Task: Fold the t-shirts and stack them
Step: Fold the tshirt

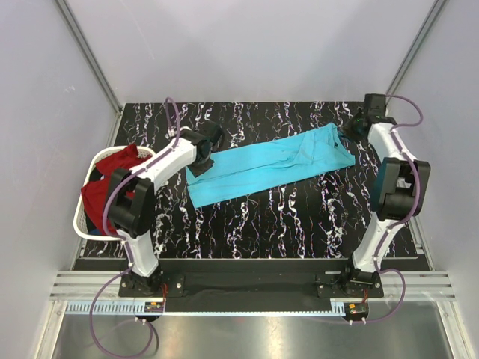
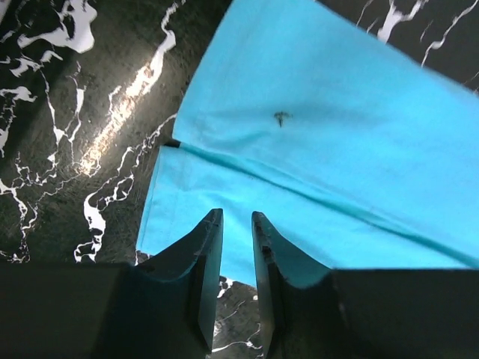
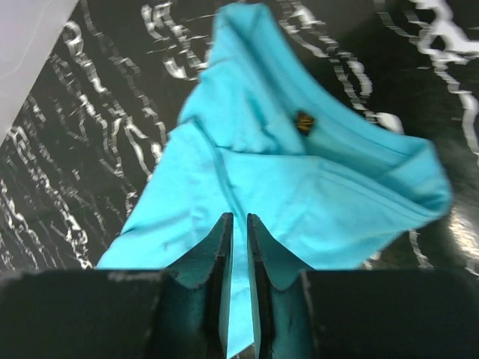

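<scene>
The turquoise t-shirt (image 1: 262, 168) lies in a long band across the middle of the black marbled table (image 1: 284, 224). My left gripper (image 1: 211, 143) hovers at the band's left end. In the left wrist view its jaws (image 2: 236, 217) stand slightly apart with nothing between them, over the turquoise t-shirt's (image 2: 337, 112) lower edge. My right gripper (image 1: 358, 124) is just beyond the rumpled right end. In the blurred right wrist view its jaws (image 3: 238, 217) show a narrow gap above the turquoise t-shirt (image 3: 299, 187). The dark red t-shirt (image 1: 112, 161) sits bunched in the basket.
A white plastic laundry basket (image 1: 78, 217) stands at the table's left edge beside the left arm. Grey walls close in the back and both sides. The shirt carries a small dark mark (image 2: 281, 117).
</scene>
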`<action>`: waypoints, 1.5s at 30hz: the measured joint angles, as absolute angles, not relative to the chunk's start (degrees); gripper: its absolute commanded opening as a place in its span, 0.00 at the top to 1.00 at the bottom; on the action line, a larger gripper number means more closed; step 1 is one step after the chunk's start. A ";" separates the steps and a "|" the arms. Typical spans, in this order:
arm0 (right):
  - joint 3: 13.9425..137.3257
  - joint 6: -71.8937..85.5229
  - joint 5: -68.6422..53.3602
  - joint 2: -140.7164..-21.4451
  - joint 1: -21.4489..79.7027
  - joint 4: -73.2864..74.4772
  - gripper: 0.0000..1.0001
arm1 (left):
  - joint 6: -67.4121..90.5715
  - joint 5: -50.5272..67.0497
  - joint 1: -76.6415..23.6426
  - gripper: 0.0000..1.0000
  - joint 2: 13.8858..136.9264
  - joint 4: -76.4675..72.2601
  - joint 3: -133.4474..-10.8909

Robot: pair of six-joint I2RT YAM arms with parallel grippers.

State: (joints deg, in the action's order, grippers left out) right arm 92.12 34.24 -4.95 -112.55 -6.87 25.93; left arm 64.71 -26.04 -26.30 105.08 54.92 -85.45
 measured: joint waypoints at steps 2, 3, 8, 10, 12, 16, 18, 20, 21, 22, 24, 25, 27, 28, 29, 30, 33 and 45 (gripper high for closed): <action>90.45 34.37 -4.95 -111.70 -8.16 25.80 0.82 | 63.72 -25.26 -26.70 0.73 105.08 53.54 -83.66; 89.58 34.37 -4.97 -111.70 -8.99 25.69 0.82 | 63.35 -24.82 -26.83 0.73 105.08 52.75 -82.43; 86.13 34.28 -3.86 -112.49 -10.68 26.44 0.82 | 62.70 -22.48 -26.87 0.73 106.98 51.64 -77.87; 85.47 34.11 -3.46 -113.34 -10.68 26.46 0.82 | 62.72 -22.00 -26.87 0.74 108.29 51.03 -76.88; 85.45 33.78 -3.09 -114.65 -10.85 26.41 0.83 | 62.74 -21.63 -26.87 0.73 109.49 50.61 -75.85; 85.69 32.71 -1.89 -118.52 -11.20 26.37 0.84 | 63.07 -22.09 -27.07 0.73 110.24 50.15 -74.78; 86.32 32.32 -1.56 -120.70 -11.70 26.41 0.84 | 63.31 -22.74 -27.31 0.72 110.00 49.80 -74.32; 88.29 31.40 -0.71 -121.60 -12.32 26.39 0.84 | 63.70 -23.51 -27.55 0.72 109.69 49.34 -73.73; 89.30 30.96 -0.64 -122.37 -12.62 26.44 0.83 | 64.01 -23.83 -27.68 0.72 109.56 49.08 -73.43; 90.45 30.57 -0.71 -123.11 -12.93 26.79 0.83 | 64.29 -24.10 -27.79 0.72 109.45 48.88 -73.21; 92.79 29.45 0.27 -124.55 -13.26 27.57 0.83 | 64.55 -24.34 -27.90 0.72 109.34 48.73 -72.99; 93.86 28.97 0.43 -125.29 -13.43 28.12 0.83 | 64.75 -24.45 -27.94 0.72 109.30 48.62 -72.88; 95.48 28.08 0.56 -126.13 -13.52 29.08 0.83 | 65.08 -24.69 -28.05 0.72 109.14 48.40 -72.58; 96.38 27.53 0.56 -126.63 -13.50 29.76 0.83 | 65.23 -24.75 -28.10 0.72 109.12 48.36 -72.53; 97.12 27.03 0.49 -127.13 -13.50 30.04 0.83 | 65.52 -24.75 -28.12 0.72 109.10 48.34 -72.47; 97.86 26.57 0.43 -127.57 -13.50 30.28 0.83 | 65.76 -24.73 -28.14 0.72 108.99 48.27 -72.34; 99.53 25.67 -0.12 -128.57 -13.50 30.76 0.82 | 66.04 -24.62 -28.45 0.72 108.77 48.16 -72.23; 99.46 25.91 -2.31 -124.99 -13.52 33.10 0.77 | 54.68 -22.98 -29.71 0.76 104.84 52.31 -84.09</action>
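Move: The t-shirt lies under both hands as a long slanting strip. The left end of its near band is some 4 cm back, 1 cm left and 9 cm below the left hand; that end's near corner is 12 cm back and 1 cm left of the hand, and the white basket roughly 7 cm back and 18 cm left. From the right hand, the shirt's right corner is about 5 cm back, 4 cm right and 12 cm below, the far tip some 14 cm straight ahead, the folded sleeve 2 cm back and 9 cm left. The t-shirt's two ends are each met from above with nearly shut fingers: the left hand sinks about 8 cm and draws back onto the near band, stays low, then rises and swings forward again. The right hand drops some 11 cm, back and right, tipping steeper onto the right corner, sweeps right and slightly forward at cloth height, then starts to lift. ##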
